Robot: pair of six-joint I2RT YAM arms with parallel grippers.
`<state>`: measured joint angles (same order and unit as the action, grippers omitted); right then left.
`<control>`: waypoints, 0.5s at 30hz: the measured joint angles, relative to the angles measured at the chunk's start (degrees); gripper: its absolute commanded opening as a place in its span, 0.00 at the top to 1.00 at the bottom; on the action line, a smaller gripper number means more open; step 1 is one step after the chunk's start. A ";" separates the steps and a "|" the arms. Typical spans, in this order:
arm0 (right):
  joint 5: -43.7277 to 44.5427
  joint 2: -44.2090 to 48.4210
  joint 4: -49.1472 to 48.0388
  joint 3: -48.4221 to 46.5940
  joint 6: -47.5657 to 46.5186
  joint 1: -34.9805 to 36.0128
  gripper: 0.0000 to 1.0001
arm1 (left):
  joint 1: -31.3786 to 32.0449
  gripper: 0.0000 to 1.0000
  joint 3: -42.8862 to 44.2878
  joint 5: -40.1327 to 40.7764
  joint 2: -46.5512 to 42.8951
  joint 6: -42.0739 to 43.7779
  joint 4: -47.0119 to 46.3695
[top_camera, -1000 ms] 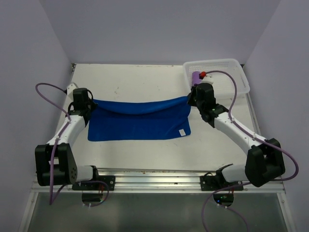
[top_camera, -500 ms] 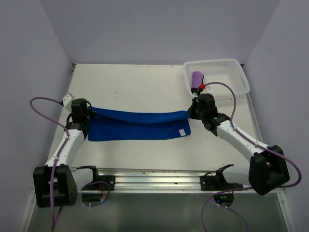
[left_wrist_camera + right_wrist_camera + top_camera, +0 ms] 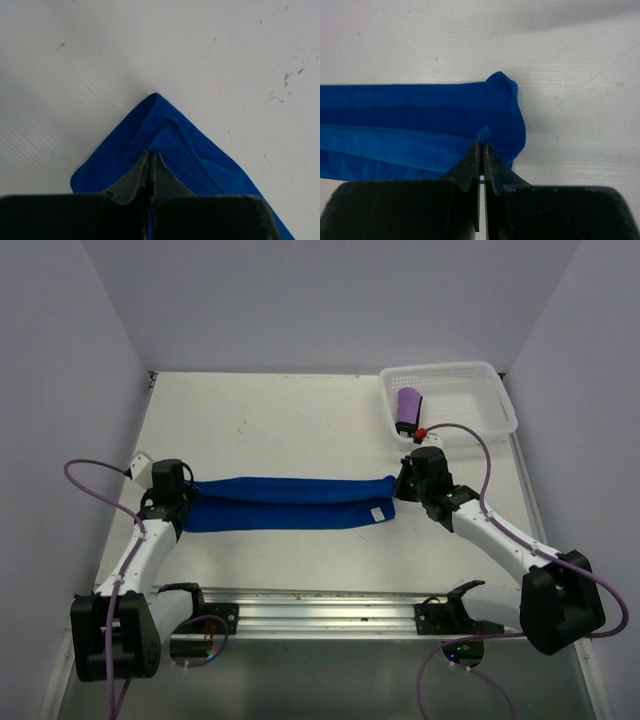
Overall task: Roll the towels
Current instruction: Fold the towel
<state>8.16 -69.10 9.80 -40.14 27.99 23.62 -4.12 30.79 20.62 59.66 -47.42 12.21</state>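
Note:
A bright blue towel (image 3: 290, 503) lies folded into a long narrow strip across the table, a white tag near its right end. My left gripper (image 3: 188, 492) is shut on the strip's left corner (image 3: 157, 137), pinching the cloth at its fingertips. At the right end my right gripper (image 3: 399, 486) is shut on the towel's upper edge (image 3: 484, 134). The fold doubles the blue towel (image 3: 420, 125) over toward me. A purple towel (image 3: 408, 406), rolled into a cylinder, rests inside the white mesh basket.
The white mesh basket (image 3: 495, 400) stands at the back right corner. Purple walls close in the table on both sides and behind. A metal rail (image 3: 320, 600) with both arm bases runs along the near edge.
Both grippers have pulled the towel's far edge toward the near side, folding the wide blue sheet into a narrow strip. The arms have lowered and drawn back.

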 measured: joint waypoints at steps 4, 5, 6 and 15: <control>-0.92 -0.31 -0.52 1.66 -0.02 -0.02 1.00 | 0.00 1.00 -0.98 1.14 -0.44 -0.26 1.16; -1.40 -0.66 -0.90 2.19 -0.07 -0.02 1.00 | 0.00 1.00 -1.09 1.36 -0.44 -0.35 1.40; -1.75 -1.07 -1.09 2.69 -0.09 0.00 1.00 | 0.00 1.00 -1.11 1.57 -0.42 -0.48 1.73; -5.09 -4.02 -2.21 5.25 -0.59 -0.02 0.91 | 0.00 1.00 -2.10 2.10 -0.44 -0.87 2.45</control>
<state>3.07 -73.12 7.60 -34.89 27.40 23.59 -4.12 28.69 22.72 59.22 -48.29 14.66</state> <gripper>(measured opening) 0.034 0.009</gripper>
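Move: The right hand holds the blue towel's folded-back edge above the towel's near right corner, which is roughly 4 cm back, 1 cm left and 7 cm below. The white label is some 3 cm back and 5 cm left, the fold about 6 cm ahead, and the purple roll in the basket about 24 cm ahead, 3 cm right. For the left hand, the near left corner is around 6 cm back, 3 cm left and 6 cm below; the fold is 5 cm straight ahead. Down and somewhat back, the right hand lowers its end of the blue towel's pinched edge about 5 cm towards the near right corner, fingers tipping a little further down and slowing at the end. The left hand sinks and draws back only some 2 cm each way towards its own near corner. Both sets of fingers stay shut on the cloth. ##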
